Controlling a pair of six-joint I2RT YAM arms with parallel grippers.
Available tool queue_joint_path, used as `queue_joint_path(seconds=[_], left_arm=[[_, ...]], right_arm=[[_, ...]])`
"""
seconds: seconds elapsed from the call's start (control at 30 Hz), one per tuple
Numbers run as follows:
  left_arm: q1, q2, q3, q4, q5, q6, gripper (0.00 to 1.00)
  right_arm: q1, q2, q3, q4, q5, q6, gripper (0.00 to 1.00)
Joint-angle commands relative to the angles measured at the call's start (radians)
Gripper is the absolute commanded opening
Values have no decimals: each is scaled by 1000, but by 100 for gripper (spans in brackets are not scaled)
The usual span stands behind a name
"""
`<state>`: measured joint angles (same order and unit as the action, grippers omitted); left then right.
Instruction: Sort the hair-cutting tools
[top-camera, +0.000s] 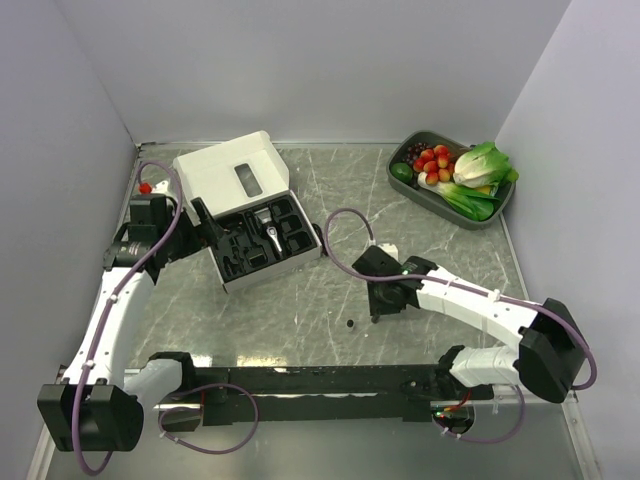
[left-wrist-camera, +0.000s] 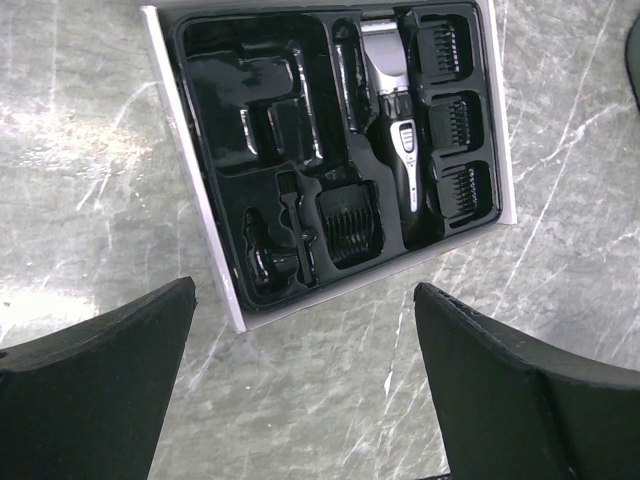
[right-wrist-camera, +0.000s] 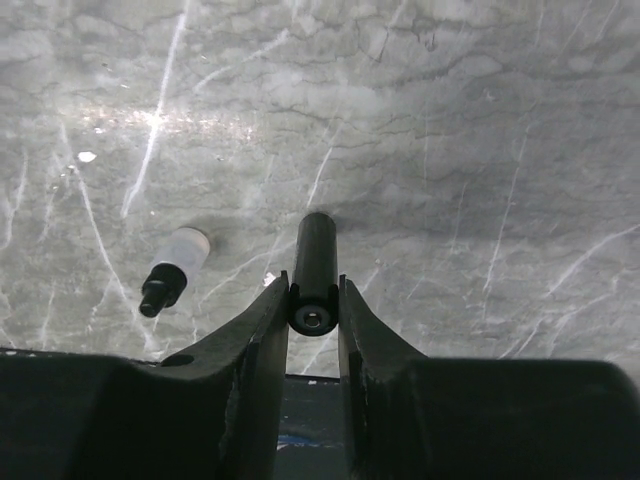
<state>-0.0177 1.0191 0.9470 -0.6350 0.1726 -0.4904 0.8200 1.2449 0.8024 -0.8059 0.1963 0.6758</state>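
The black clipper with a silver head (left-wrist-camera: 398, 140) lies in the black moulded tray (left-wrist-camera: 215, 95), which sits in a white box; it also shows in the top view (top-camera: 270, 231). Several black comb attachments (left-wrist-camera: 350, 220) fill other slots. My left gripper (left-wrist-camera: 305, 292) is open and empty, hovering at the tray's left end. My right gripper (right-wrist-camera: 314, 292) is shut on a small black cylindrical bit (right-wrist-camera: 315, 250), held just above the table. A second small bit with a pale body and black tip (right-wrist-camera: 172, 270) lies on the table to its left.
The white box's lid (top-camera: 235, 172) stands open behind the tray. A grey bin of vegetables and fruit (top-camera: 408, 185) is at the back right. Grey walls close the table on three sides. Purple cables loop beside both arms.
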Motion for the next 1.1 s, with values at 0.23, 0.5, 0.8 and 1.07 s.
queue_joint_path(seconds=[0.23,0.5,0.8,1.07], left_arm=[[-14,-20,-30,205,290,52,97],[-28,-27,19,229,427,64,97],[-31,-82,-37,402,825,-34,99],[-82,-103,-53,520,1096,-108,99]], right_arm=[[-51,8,455,-185,-44,-197,6],[-74,141,667,-211,-368,-361,7],[-74,174,756,-16,-776,-380,8],[-74,203,848,28,-1009,-360,11]])
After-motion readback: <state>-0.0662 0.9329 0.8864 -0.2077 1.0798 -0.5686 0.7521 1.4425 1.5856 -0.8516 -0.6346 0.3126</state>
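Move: The right hand already has the small black cylinder between its fingers at table level; it is headed for the open left gripper, about 38 cm to the left, 13 cm ahead and 13 cm higher. The little oil bottle stands some 6 cm left and 1 cm back, the tool box's middle about 20 cm ahead and 26 cm left, both slightly lower. From the left hand the cylinder lies about 38 cm right, 13 cm back and 13 cm down, the box 7 cm ahead, 11 cm right and 14 cm below. Keeping its pinch on the black cylinder, the right hand lifts it off the table, up and somewhat forward, then carries it left towards the left gripper while drawing back, climbing again to end some 23 cm higher, its fingers swung to point left. The left hand, fingers still wide open, comes about 12 cm right, rises and later draws back, turning clockwise and levelling out to face it. ##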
